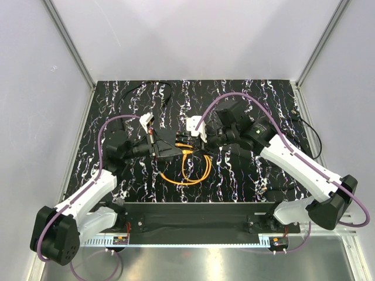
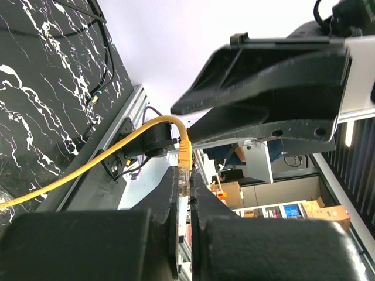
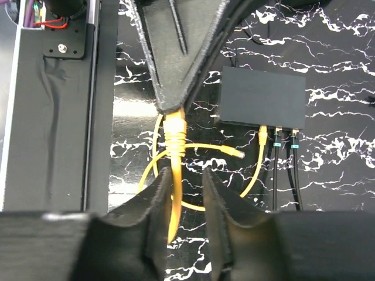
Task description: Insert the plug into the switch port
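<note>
My left gripper (image 2: pixel 186 175) is shut on the plug (image 2: pixel 184 167), the tip of the orange cable (image 1: pixel 187 174). In the right wrist view its fingers (image 3: pixel 176 64) reach down from the top and hold the plug (image 3: pixel 174 132) above the table. My right gripper (image 3: pixel 186 175) is open just below, and the orange cable runs down between its jaws along the left finger. The switch (image 3: pixel 262 98) is a flat black box lying up and to the right of the plug, well apart from it. An orange connector (image 3: pixel 263 136) and two black ones sit in its near edge.
A loose orange connector (image 3: pixel 235 153) lies on the marbled table (image 1: pixel 246 175) inside the cable loop. Two black cables (image 3: pixel 284 175) run from the switch. Another black cable (image 1: pixel 155 88) curls at the back left. A black mounting bar (image 1: pixel 193 219) spans the near edge.
</note>
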`<move>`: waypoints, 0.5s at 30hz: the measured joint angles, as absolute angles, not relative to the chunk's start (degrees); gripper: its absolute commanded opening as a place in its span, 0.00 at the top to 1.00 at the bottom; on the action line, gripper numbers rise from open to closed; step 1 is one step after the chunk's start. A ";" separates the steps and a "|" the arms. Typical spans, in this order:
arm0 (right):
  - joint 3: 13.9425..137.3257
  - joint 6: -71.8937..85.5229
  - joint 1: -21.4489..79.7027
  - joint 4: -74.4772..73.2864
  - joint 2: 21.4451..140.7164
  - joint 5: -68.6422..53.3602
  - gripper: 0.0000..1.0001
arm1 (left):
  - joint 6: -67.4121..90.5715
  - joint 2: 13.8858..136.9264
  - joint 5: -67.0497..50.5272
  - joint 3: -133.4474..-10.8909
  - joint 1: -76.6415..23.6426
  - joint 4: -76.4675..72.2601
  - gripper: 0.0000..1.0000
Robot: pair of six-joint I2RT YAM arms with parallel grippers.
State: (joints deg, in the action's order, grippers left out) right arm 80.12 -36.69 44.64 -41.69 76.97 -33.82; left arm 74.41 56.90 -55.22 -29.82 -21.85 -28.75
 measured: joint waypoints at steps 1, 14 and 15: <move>80.05 -36.95 44.99 -41.67 76.97 -33.45 0.69 | 74.52 56.90 -55.22 -29.82 -21.85 -28.75 1.00; 78.39 -40.95 46.68 -41.36 76.97 -30.68 1.00 | 75.59 57.14 -54.37 -29.67 -21.85 -28.73 0.83; 78.28 -40.97 46.72 -41.30 76.97 -30.59 1.00 | 75.53 57.14 -54.35 -29.58 -21.85 -28.71 0.74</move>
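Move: The yellow cable just behind its plug's boot lies almost between the right gripper's open fingers, about 1 cm to the left of the hand point, 1 cm below and level ahead. The plug, held in the left fingers, is some 5 cm left and 1 cm lower. On the table about 25 cm below, the switch is roughly 16 cm ahead and 16 cm left. From the left hand, that grasp spot is about 5 cm right and 1 cm ahead. Bring the right gripper straight down about 1.5 cm over the yellow cable, tipping the hand only slightly, and close its part-open fingers fully so that they pinch the cable just behind the boot. Keep the left gripper shut on the plug, practically still, as the steady side. ##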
